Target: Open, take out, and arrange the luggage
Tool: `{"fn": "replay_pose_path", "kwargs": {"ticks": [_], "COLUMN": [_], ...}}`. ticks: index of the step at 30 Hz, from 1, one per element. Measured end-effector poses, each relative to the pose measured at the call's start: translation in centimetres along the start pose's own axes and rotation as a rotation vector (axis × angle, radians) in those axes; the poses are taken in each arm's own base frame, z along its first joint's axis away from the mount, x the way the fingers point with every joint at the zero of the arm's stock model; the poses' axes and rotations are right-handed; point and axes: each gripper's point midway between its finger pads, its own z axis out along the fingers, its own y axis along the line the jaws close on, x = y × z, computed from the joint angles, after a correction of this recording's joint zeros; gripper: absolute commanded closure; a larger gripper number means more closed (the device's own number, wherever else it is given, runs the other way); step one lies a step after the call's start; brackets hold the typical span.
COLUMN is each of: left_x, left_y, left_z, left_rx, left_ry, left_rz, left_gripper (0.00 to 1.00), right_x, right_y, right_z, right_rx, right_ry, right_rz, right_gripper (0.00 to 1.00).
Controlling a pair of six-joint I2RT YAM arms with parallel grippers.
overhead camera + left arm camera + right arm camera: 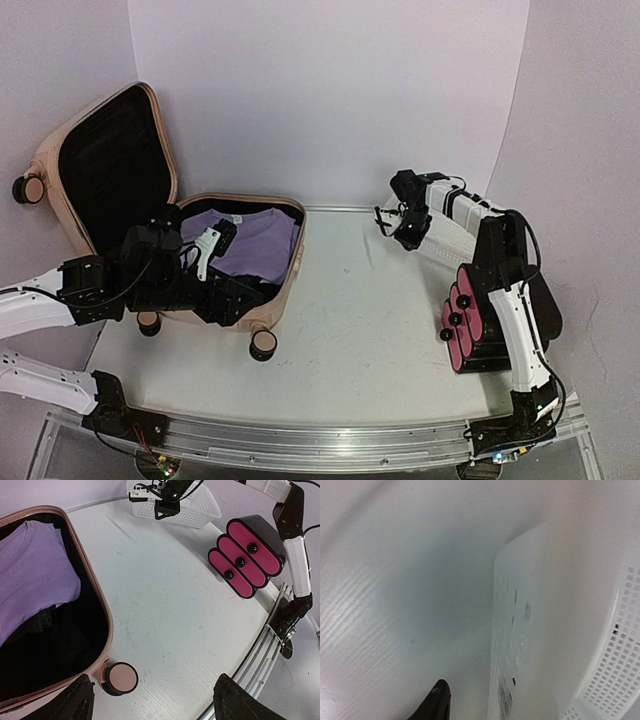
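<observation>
The pale pink luggage lies open at the left, its lid propped up and showing black lining. A purple shirt lies in its lower half, over dark clothes. My left gripper hovers over that half's near corner. In the left wrist view the left gripper is open and empty above a wheel. My right gripper is at the rim of a white mesh basket at the back. One right fingertip stands outside the basket wall, a little apart from it. The other finger is hidden.
A black case with three pink-faced sections stands beside the right arm near the table's right edge. The table's metal rail runs along the near side. White walls close in behind and at both sides.
</observation>
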Motion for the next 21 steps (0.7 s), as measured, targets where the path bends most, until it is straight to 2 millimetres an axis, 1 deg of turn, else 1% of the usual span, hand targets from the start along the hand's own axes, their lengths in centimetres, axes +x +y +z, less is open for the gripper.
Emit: {"fn": "replay_pose_path", "kwargs": {"ticks": [2,3,7,10,12,15,17,18,21], "left_x": [0.2,0.4,1.0,1.1,1.1,1.1,1.1,1.0,0.9], "left_y": [0.1,0.1,0.3,0.3,0.2,0.1,0.0,-0.1,-0.2], "left_z": [0.3,0.5,1.3,1.6,1.9,2.3,2.7,2.9,3.2], "left_rx": [-0.006,-0.009,-0.02,-0.024,-0.023,-0.022,-0.023,-0.022,-0.02], "left_ry": [0.01,0.018,0.048,0.06,0.065,0.076,0.085,0.089,0.094], "left_rz": [0.001,0.002,0.005,0.006,0.006,0.008,0.012,0.015,0.016], "left_gripper": [0.17,0.17,0.17,0.17,0.17,0.17,0.17,0.17,0.15], "right_x": [0.1,0.2,1.3,2.3,3.7,5.4,6.0,6.5,7.0], "right_y": [1.4,2.1,4.9,6.2,7.8,9.8,11.0,11.5,13.7], "right_z": [-0.3,-0.6,-2.8,-4.4,-5.8,-7.5,-8.1,-7.9,-8.7], "right_rx": [-0.06,-0.092,-0.192,-0.231,-0.276,-0.323,-0.343,-0.355,-0.365], "right_ry": [-0.023,-0.035,-0.063,-0.074,-0.073,-0.08,-0.095,-0.086,-0.088], "right_rz": [-0.03,-0.047,-0.1,-0.124,-0.145,-0.179,-0.221,-0.236,-0.295], "right_gripper": [0.78,0.79,0.89,0.89,0.89,0.89,0.9,0.9,0.9]}}
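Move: The white basket's near wall is right at the right hand's half-closed fingers; the basket's middle lies about 6 cm ahead, 10 cm to the right and slightly lower. The drawer cabinet stands some 24 cm back and 15 cm to the right of that hand, at about its height, and the open suitcase's lower shell some 42 cm to its left and 4 cm back. From the left hand, the basket is about 42 cm ahead, 43 cm to the right and 22 cm lower. The right fingers finish closing on the basket's near wall and pinch it while the hand hauls the basket back towards the base by about 17 cm, easing a little left and up. As it pulls, the wrist turns some 20 degrees counter-clockwise and the fingers swing back to point nearly straight down, while the empty left hand stays open near the suitcase and drifts a couple of centimetres down and to the right. ##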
